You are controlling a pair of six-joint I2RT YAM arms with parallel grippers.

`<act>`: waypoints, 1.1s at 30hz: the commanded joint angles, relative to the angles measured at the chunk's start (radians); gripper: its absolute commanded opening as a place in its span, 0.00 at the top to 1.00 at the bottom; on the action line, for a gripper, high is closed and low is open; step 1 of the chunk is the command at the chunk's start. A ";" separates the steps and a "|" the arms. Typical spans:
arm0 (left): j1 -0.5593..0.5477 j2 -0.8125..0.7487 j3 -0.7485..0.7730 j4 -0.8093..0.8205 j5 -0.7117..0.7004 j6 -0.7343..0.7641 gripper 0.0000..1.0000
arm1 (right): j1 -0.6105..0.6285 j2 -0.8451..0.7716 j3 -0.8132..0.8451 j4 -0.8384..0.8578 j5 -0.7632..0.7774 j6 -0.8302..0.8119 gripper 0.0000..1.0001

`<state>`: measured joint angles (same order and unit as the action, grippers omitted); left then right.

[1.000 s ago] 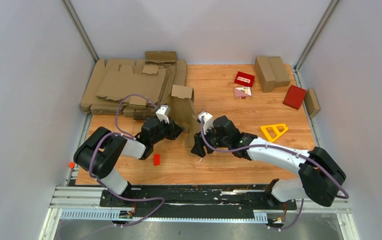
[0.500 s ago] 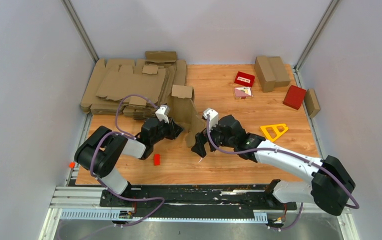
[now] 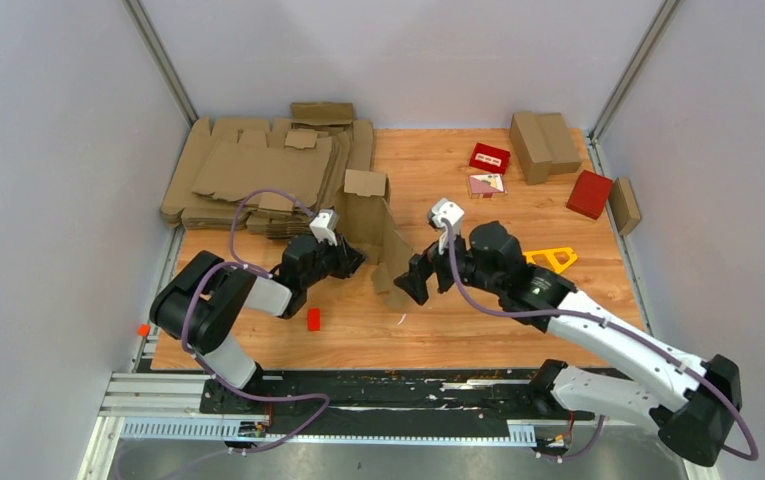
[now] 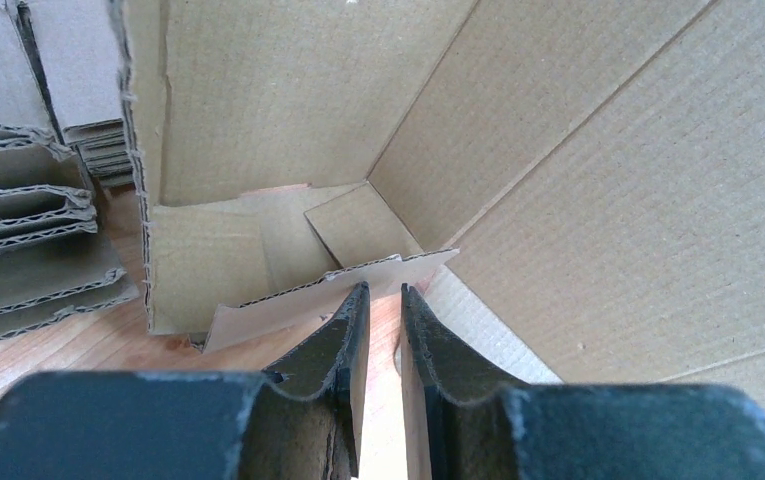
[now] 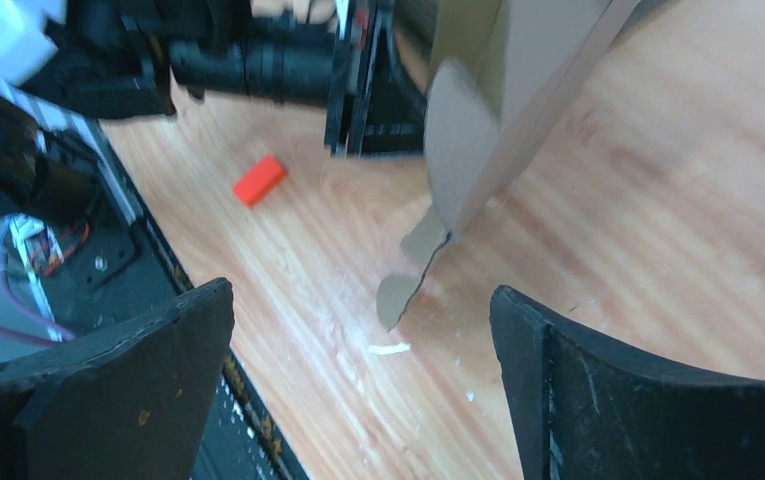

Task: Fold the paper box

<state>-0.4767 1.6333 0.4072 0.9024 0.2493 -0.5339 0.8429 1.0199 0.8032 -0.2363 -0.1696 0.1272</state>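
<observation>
The paper box (image 3: 373,225) is a brown cardboard blank, partly folded and standing upright mid-table. In the left wrist view its walls (image 4: 558,150) fill the frame. My left gripper (image 3: 356,258) sits low at its left side. Its jaws are nearly closed, with the tips (image 4: 385,288) just short of a low flap (image 4: 288,300). My right gripper (image 3: 408,285) hangs just right of the box, open wide and empty. In the right wrist view (image 5: 360,290) only bare table lies between its fingers, and a box tab (image 5: 478,110) hangs just beyond them.
A pile of flat cardboard blanks (image 3: 258,175) fills the back left. Folded brown boxes (image 3: 543,145) and red boxes (image 3: 490,157) (image 3: 590,193) stand at the back right. A yellow triangular frame (image 3: 548,262) lies beside the right arm. A small red block (image 3: 313,319) lies near the left arm.
My right gripper opened wide, let go of the box's lower right edge and rose. The left gripper and the box have stayed put.
</observation>
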 commanded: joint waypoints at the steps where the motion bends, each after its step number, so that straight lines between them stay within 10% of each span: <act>1: 0.007 0.000 0.027 0.033 -0.013 0.000 0.75 | -0.035 -0.072 0.130 -0.058 0.118 -0.056 0.00; 13: 0.009 0.014 0.031 0.038 -0.005 -0.008 0.75 | -0.523 0.363 0.407 0.057 -0.135 0.195 0.07; 25: 0.009 0.007 0.021 0.040 -0.002 -0.006 0.75 | -0.521 1.076 0.729 0.419 -0.546 0.404 0.16; 33: 0.009 -0.007 0.018 0.034 0.002 0.000 0.75 | -0.448 1.362 0.992 0.429 -0.808 0.426 0.46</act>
<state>-0.4747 1.6413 0.4091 0.9020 0.2531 -0.5373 0.3439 2.3245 1.7000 0.1081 -0.7856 0.5262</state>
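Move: The standing box's far flap lies about 29 cm ahead of the right hand, 11 cm to its left and 8 cm below. From that hand, the box's right wall is roughly 14 cm ahead, 5 cm left and 12 cm down; the pink box is some 28 cm ahead, 12 cm right and 18 cm lower. From the left hand, at the box's left side, the far flap is about 17 cm ahead, 1 cm right and 6 cm up. With no new touch to be made out, the open right hand heads for the box's far end. It swings forward about 30 cm, first rising some 10 cm and bearing right, then dropping about 20 cm and curving left until it is close beside the far flap. Pointing mostly left, it rolls some 35 degrees, forward side down, and its fingers partly close. The left hand stays at the box's left side. ##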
